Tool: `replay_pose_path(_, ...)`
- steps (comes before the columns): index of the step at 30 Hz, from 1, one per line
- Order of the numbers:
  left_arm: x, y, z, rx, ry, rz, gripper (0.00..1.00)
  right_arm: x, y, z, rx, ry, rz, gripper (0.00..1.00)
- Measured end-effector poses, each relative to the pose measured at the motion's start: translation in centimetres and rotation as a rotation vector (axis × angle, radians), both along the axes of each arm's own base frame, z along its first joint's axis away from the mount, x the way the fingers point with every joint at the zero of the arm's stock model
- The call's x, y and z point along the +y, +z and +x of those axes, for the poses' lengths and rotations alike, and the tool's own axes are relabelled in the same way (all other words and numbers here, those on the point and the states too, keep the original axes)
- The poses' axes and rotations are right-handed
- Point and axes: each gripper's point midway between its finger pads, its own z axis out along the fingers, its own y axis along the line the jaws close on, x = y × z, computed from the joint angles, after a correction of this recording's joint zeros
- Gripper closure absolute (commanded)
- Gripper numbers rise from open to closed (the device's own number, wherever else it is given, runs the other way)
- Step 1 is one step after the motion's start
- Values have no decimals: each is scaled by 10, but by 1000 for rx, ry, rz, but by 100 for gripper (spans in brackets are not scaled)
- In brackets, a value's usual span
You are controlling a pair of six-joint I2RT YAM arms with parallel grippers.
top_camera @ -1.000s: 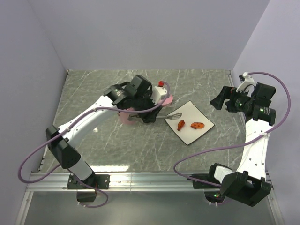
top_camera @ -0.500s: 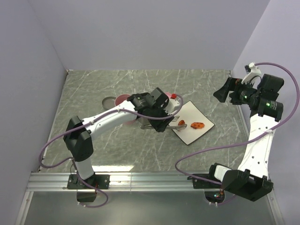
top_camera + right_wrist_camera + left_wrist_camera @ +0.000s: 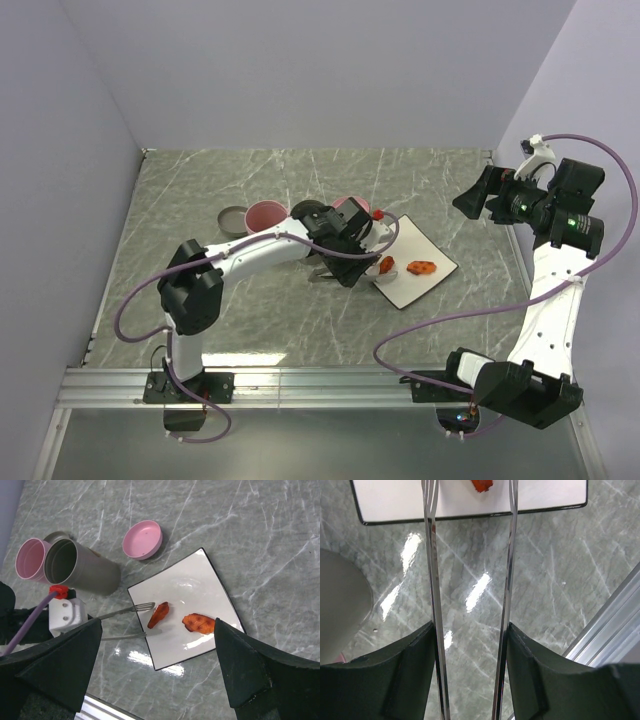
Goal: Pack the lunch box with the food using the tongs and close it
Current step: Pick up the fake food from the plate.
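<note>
My left gripper (image 3: 346, 268) (image 3: 470, 630) is shut on the silver tongs (image 3: 433, 580), pressing on both arms. In the right wrist view the tongs' (image 3: 125, 611) tips lie either side of a slim reddish-brown piece of food (image 3: 160, 615) (image 3: 386, 265) at the left of the white plate (image 3: 195, 580) (image 3: 412, 240). A broader reddish-brown piece (image 3: 200, 623) (image 3: 421, 267) lies to its right. The lunch box, a grey cylinder (image 3: 87, 572), stands left of the plate, its pink lid (image 3: 142, 540) apart on the table. My right gripper (image 3: 470, 200) (image 3: 158, 625) hangs open high above the plate.
A pink cup (image 3: 30, 557) (image 3: 265, 213) stands next to the grey cylinder, and a flat grey round piece (image 3: 233, 218) lies left of it. Walls close in the table at the back and both sides. A metal rail (image 3: 300, 380) runs along the near edge.
My left arm has come down towards the plate, carrying the tongs, whose tips now flank the slim piece. The right arm rose slightly, then held still.
</note>
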Motion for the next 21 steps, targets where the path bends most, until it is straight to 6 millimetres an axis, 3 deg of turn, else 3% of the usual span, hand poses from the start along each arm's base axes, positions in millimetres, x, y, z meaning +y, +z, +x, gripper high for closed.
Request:
replay_pose_path(14, -19, -4, 8, -12, 12, 3, 47, 2, 1, -1, -2, 10, 7, 0)
replay_pose_path(21, -23, -4, 9, -7, 7, -1, 66, 2, 0, -1, 0, 12, 10, 0)
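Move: The left gripper already holds the tongs, opened around the drumstick on the plate. The drumstick lies about 8 cm ahead of the gripper, 9 cm to its right and some 9 cm below. The chicken wing is about 8 cm farther right, level with the drumstick. The grey cup stands about 12 cm ahead and 8 cm left of the left gripper. From the right gripper, the drumstick is some 15 cm left, 3 cm ahead and 31 cm lower. Slide the left gripper nearly level some 2.5 cm to the right, drifting about 1 cm forward, so that the open tongs reach farther along both sides of the drumstick. As the hand slows, squeeze the gripper partly shut on the tongs, without turning the wrist, and pinch the drumstick between their tips. ##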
